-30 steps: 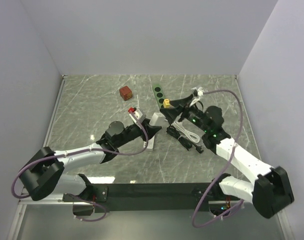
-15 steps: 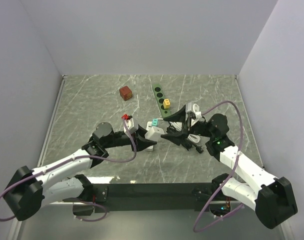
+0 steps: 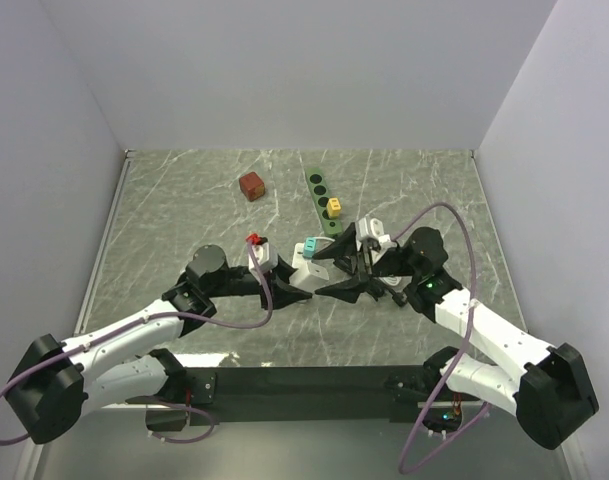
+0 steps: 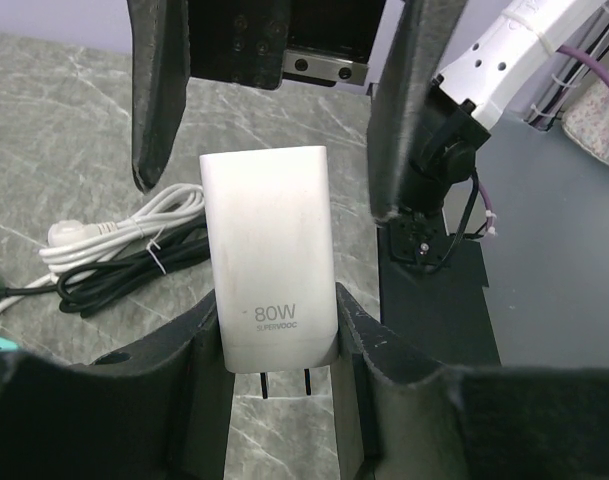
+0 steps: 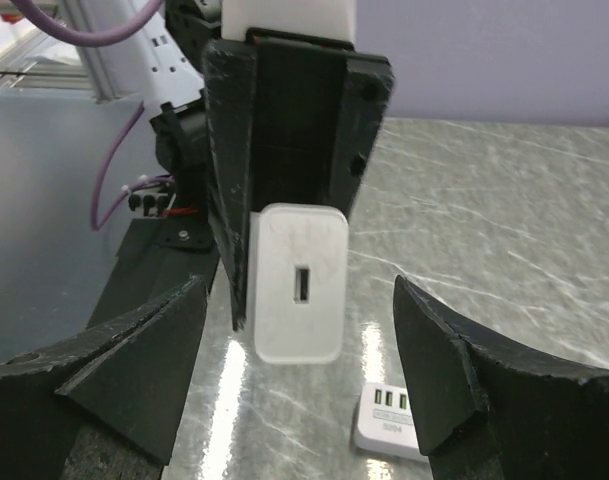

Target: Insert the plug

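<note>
The plug is a white charger block marked 80W, with two black prongs pointing back toward my left wrist. My left gripper is shut on its prong end and holds it above the table. In the top view the plug hangs between the two arms. My right gripper faces the plug's socket end and is open, with a finger on each side and clear gaps between. Its fingers flank the plug's far end in the left wrist view.
A white multi-port power strip lies on the table under the plug. Bundled white and black cables lie to the right of it. A brown cube, a green strip with holes and a yellow block sit at the back.
My right gripper has moved toward my base from near the yellow block until its fingers flank the plug. My left gripper has shifted with the plug still held.
</note>
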Action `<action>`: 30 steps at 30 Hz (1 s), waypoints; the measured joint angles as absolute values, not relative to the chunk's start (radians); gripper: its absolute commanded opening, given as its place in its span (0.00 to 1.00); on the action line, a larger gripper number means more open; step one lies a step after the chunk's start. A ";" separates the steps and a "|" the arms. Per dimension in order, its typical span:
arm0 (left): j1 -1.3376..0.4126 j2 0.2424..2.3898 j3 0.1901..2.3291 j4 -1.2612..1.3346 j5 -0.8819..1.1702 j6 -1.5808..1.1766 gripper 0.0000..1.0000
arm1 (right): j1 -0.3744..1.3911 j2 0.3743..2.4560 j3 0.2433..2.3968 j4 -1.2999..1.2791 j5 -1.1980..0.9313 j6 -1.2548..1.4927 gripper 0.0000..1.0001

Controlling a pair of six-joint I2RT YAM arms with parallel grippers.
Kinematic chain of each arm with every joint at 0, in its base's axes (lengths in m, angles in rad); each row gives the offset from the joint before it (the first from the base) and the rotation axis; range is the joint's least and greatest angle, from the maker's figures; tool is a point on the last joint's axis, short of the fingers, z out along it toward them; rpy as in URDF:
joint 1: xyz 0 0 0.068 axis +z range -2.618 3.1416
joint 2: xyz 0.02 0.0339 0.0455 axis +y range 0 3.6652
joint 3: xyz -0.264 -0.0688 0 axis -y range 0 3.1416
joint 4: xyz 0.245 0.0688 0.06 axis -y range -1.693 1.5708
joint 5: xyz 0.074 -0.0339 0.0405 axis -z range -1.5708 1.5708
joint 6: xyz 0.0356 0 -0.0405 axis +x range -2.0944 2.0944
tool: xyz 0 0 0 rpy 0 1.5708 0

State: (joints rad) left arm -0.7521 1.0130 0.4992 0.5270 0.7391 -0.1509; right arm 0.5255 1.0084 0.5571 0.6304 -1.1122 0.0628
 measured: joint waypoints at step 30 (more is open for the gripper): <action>-0.752 1.051 0.493 0.559 0.700 -0.130 0.36 | 0.591 1.092 0.624 0.465 -1.087 -0.030 0.00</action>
State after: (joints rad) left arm -0.7521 1.0512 0.4927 0.5594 0.7002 -0.1303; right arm 0.5911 1.0920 0.6239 0.4652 -1.0874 -0.0296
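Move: The white plug is already in the left fingers, its middle about 2 cm to the right of that hand and level with it. From the open right hand it lies about 3 cm to the left, 1 cm back and 1 cm lower. Some 20 cm below the right hand, the white power strip is about 18 cm ahead and 3 cm left, the teal block 21 cm ahead and 1 cm left, and the cable bundle 13 cm ahead and 13 cm right. The right hand eases about 2 cm to its left and 2 cm down onto the free socket end of the white plug, drawing back nearly 1 cm and returning on the way, while its fingers close from wide open to about half and pinch the plug's sides. The left hand keeps its grip at the prong end and presents the plug towards the right hand, drifting about 1 cm forward and 1 cm down, then stays nearly still as the right fingers shut. ##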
